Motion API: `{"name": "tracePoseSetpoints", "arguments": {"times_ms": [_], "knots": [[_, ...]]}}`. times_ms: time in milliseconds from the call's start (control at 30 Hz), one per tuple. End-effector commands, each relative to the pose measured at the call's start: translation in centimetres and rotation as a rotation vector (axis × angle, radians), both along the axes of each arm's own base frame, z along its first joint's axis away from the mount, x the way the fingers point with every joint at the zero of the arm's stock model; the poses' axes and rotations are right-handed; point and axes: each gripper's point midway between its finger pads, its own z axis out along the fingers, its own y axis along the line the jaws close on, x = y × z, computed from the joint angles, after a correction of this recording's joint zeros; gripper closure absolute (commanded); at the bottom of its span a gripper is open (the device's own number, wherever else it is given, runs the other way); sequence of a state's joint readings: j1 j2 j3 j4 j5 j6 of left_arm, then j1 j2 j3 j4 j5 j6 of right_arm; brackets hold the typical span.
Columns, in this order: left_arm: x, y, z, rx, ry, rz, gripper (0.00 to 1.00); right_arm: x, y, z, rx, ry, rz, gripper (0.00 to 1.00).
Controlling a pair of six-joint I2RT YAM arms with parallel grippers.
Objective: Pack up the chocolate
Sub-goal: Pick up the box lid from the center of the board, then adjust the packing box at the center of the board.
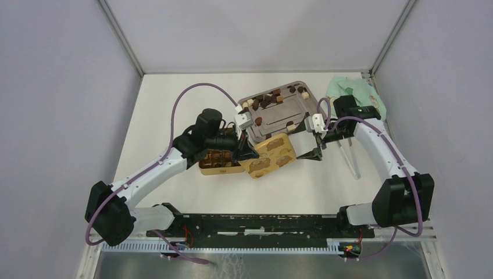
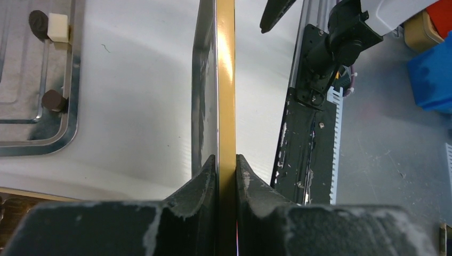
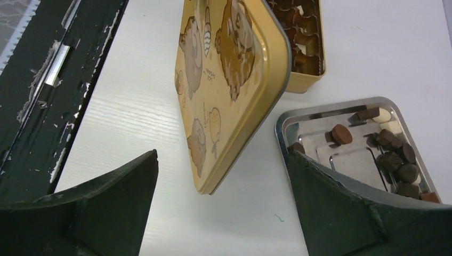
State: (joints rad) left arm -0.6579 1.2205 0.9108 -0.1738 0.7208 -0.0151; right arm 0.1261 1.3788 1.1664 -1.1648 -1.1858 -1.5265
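Chocolate pieces point(image 1: 273, 96), dark, light brown and cream, lie scattered on a silver tray point(image 1: 290, 113). An empty brown divided insert fills the gold tin point(image 3: 306, 74), which stands open at centre left point(image 1: 220, 165). My left gripper point(image 1: 244, 152) is shut on the rim of the tin's gold lid point(image 1: 272, 154); in the left wrist view the lid edge point(image 2: 226, 80) runs straight out from between the gripper's point(image 2: 226, 157) closed fingers. The lid point(image 3: 224, 80), printed with bears, hangs tilted above the table. My right gripper point(image 1: 317, 154) stands open by the lid's right end, its point(image 3: 223, 154) fingers apart from the lid.
Long tongs point(image 1: 352, 157) lie on the table under the right arm. A green cloth point(image 1: 354, 90) sits at the back right corner. The tray's rim point(image 3: 330, 106) is close to my right finger. The black base rail point(image 1: 261, 224) runs along the near edge.
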Motion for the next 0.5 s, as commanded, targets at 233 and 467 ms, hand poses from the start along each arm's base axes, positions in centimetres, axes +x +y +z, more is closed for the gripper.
{"name": "tracePoseSetpoints", "arguments": {"times_ms": [233,467], "knots": [[-0.7,-0.7,2.6,-0.065,-0.104,-0.120,0.98,-1.6,3.7,0.4,0.083,0.095,0.146,0.28],[-0.5,-1.0,2.5,-0.065,-0.093,-0.115,0.98,-2.0,4.4,0.2,0.092,0.180,0.151,0.49]]}}
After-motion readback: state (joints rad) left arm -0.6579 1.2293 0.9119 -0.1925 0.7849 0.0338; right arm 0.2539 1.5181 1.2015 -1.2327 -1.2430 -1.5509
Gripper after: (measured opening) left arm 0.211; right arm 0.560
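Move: The box lid, pinched at its left end by the left hand and tilted in the air, has its middle about 10 cm to the right hand's left, 5 cm back and 3 cm lower; from the left hand it lies some 7 cm to the right and 2 cm below. The open chocolate box is about 28 cm left of the right hand and 4 cm back; the chocolate tray is 4 cm left and 12 cm ahead of it. Both lie some 19 cm below. The lid's free right end is what the right hand goes for: it travels about 4 cm left and slightly down and back, its wide-open fingers closing roughly halfway until they straddle that end, one on either side; contact can't be made out. The left hand keeps its pinch on the other end, easing back about 1 cm. ##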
